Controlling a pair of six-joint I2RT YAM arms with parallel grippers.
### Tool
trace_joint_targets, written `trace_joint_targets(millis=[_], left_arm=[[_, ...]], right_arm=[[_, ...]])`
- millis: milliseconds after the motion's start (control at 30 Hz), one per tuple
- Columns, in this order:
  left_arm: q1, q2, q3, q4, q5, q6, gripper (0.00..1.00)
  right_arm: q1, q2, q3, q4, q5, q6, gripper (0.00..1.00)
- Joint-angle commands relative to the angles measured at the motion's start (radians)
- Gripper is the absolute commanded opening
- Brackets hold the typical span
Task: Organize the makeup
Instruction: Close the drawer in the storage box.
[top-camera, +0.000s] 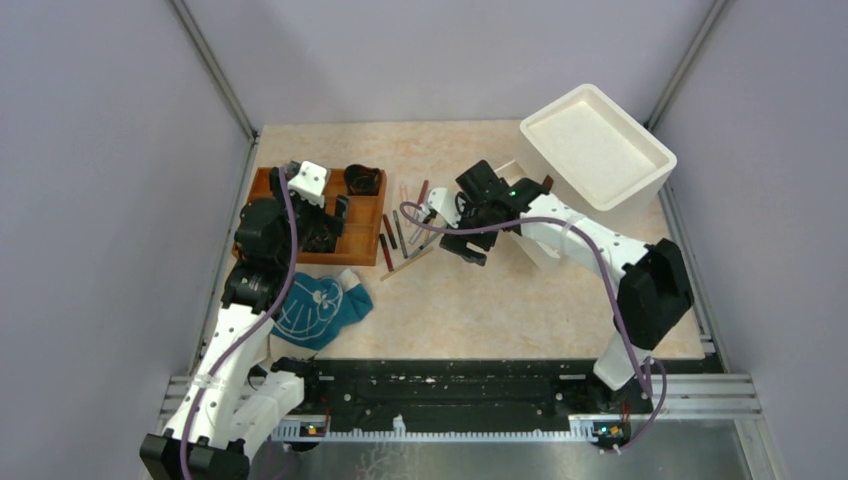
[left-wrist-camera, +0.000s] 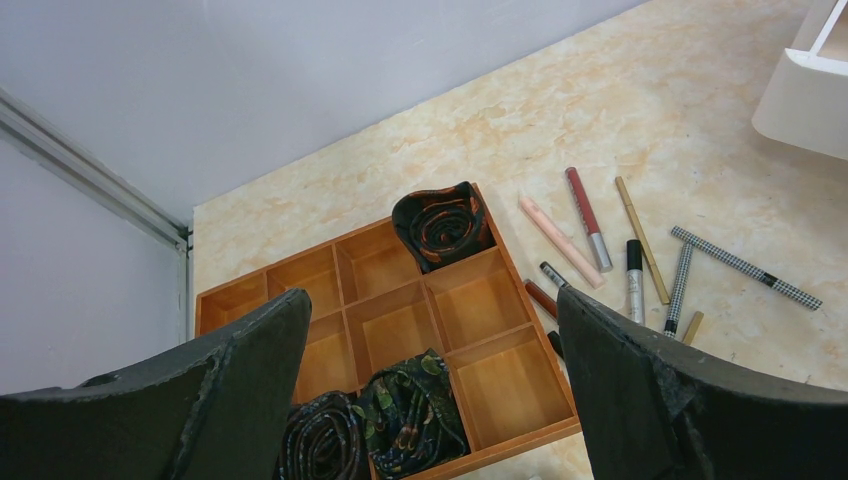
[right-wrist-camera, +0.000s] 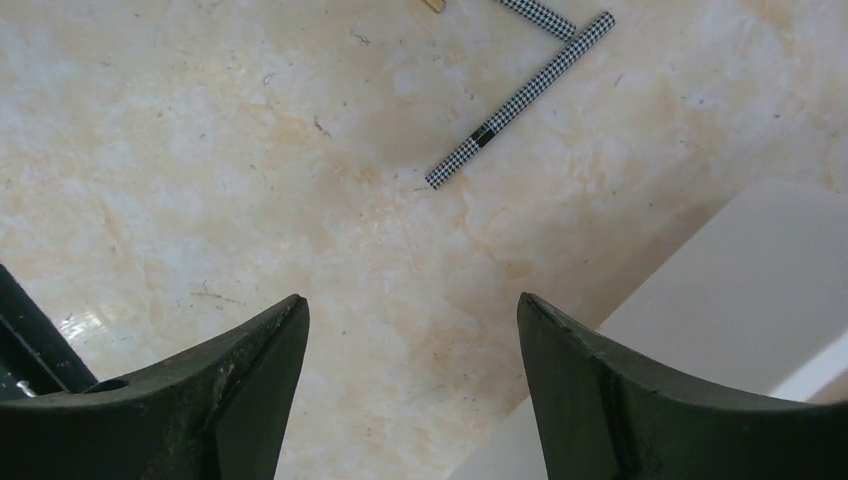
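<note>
The makeup on view is several slim pencils and tubes (top-camera: 402, 236) lying loose on the table just right of a wooden compartment tray (top-camera: 364, 222). In the left wrist view I make out a pink tube (left-wrist-camera: 560, 241), a dark red and silver one (left-wrist-camera: 589, 220), a silver and black one (left-wrist-camera: 635, 284) and a checked pencil (left-wrist-camera: 745, 267). My left gripper (left-wrist-camera: 430, 295) hangs open above the tray (left-wrist-camera: 468, 308), holding nothing. My right gripper (right-wrist-camera: 410, 300) is open over bare table, short of a checked pencil (right-wrist-camera: 520, 98). In the top view the right gripper (top-camera: 463, 246) sits right of the pencils.
Three rolled dark patterned cloths (left-wrist-camera: 440, 225) (left-wrist-camera: 410, 410) (left-wrist-camera: 322, 440) fill tray compartments. A teal cloth (top-camera: 320, 310) lies in front of the tray. A large white bin (top-camera: 597, 150) stands at the back right. A smaller white box (right-wrist-camera: 760, 300) sits beside my right fingers.
</note>
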Motion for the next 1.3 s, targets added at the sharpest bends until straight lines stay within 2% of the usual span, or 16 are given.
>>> trace_joint_targets(millis=[0,267,500,833,967,1267], left_arm=[[0.005,-0.009,0.024,0.033,-0.002,-0.001,0.99],[0.006,-0.014,0.024,0.03,-0.003,-0.002,0.99],[0.005,-0.016,0.025,0.029,-0.004,-0.002,0.99],[0.005,-0.018,0.022,0.03,-0.005,-0.002,0.99],[0.005,-0.017,0.023,0.03,-0.004,-0.002,0.99],[0.005,-0.017,0.023,0.031,-0.005,-0.002,0.99]], right_arm=[[0.01,0.04,0.011,0.032,0.047,-0.005,0.76],[-0.041,0.11,0.063,-0.007,0.187,-0.017,0.76],[-0.111,0.082,0.06,-0.015,0.245,-0.038,0.75],[-0.121,0.037,0.028,-0.045,0.234,-0.05,0.75],[-0.124,0.016,-0.024,-0.028,0.275,-0.061,0.75],[-0.177,-0.015,-0.034,-0.039,0.29,-0.081,0.75]])
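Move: The front of the open drawer, judged at its brown handle, is about 6 cm ahead of the right hand and 5 cm to its right, some 6 cm lower. The storage box's middle stands roughly 14 cm ahead and 18 cm to the right. A checkered brush lies on the table about 9 cm left and 5 cm ahead, some 12 cm below. From the idle left hand, the drawer front is around 37 cm to the right, 3 cm ahead and 22 cm down. The right hand brings its forward finger against the drawer front by the handle and pushes the drawer towards the storage box. It goes about 9 cm to the right and 5 cm forward, sinking some 3 cm early on; it slows almost to a stop midway before pressing on to the right. The wrist tips the fingers about 15 degrees nearer to straight down and turns clockwise some 10 degrees, with the fingers staying open. ##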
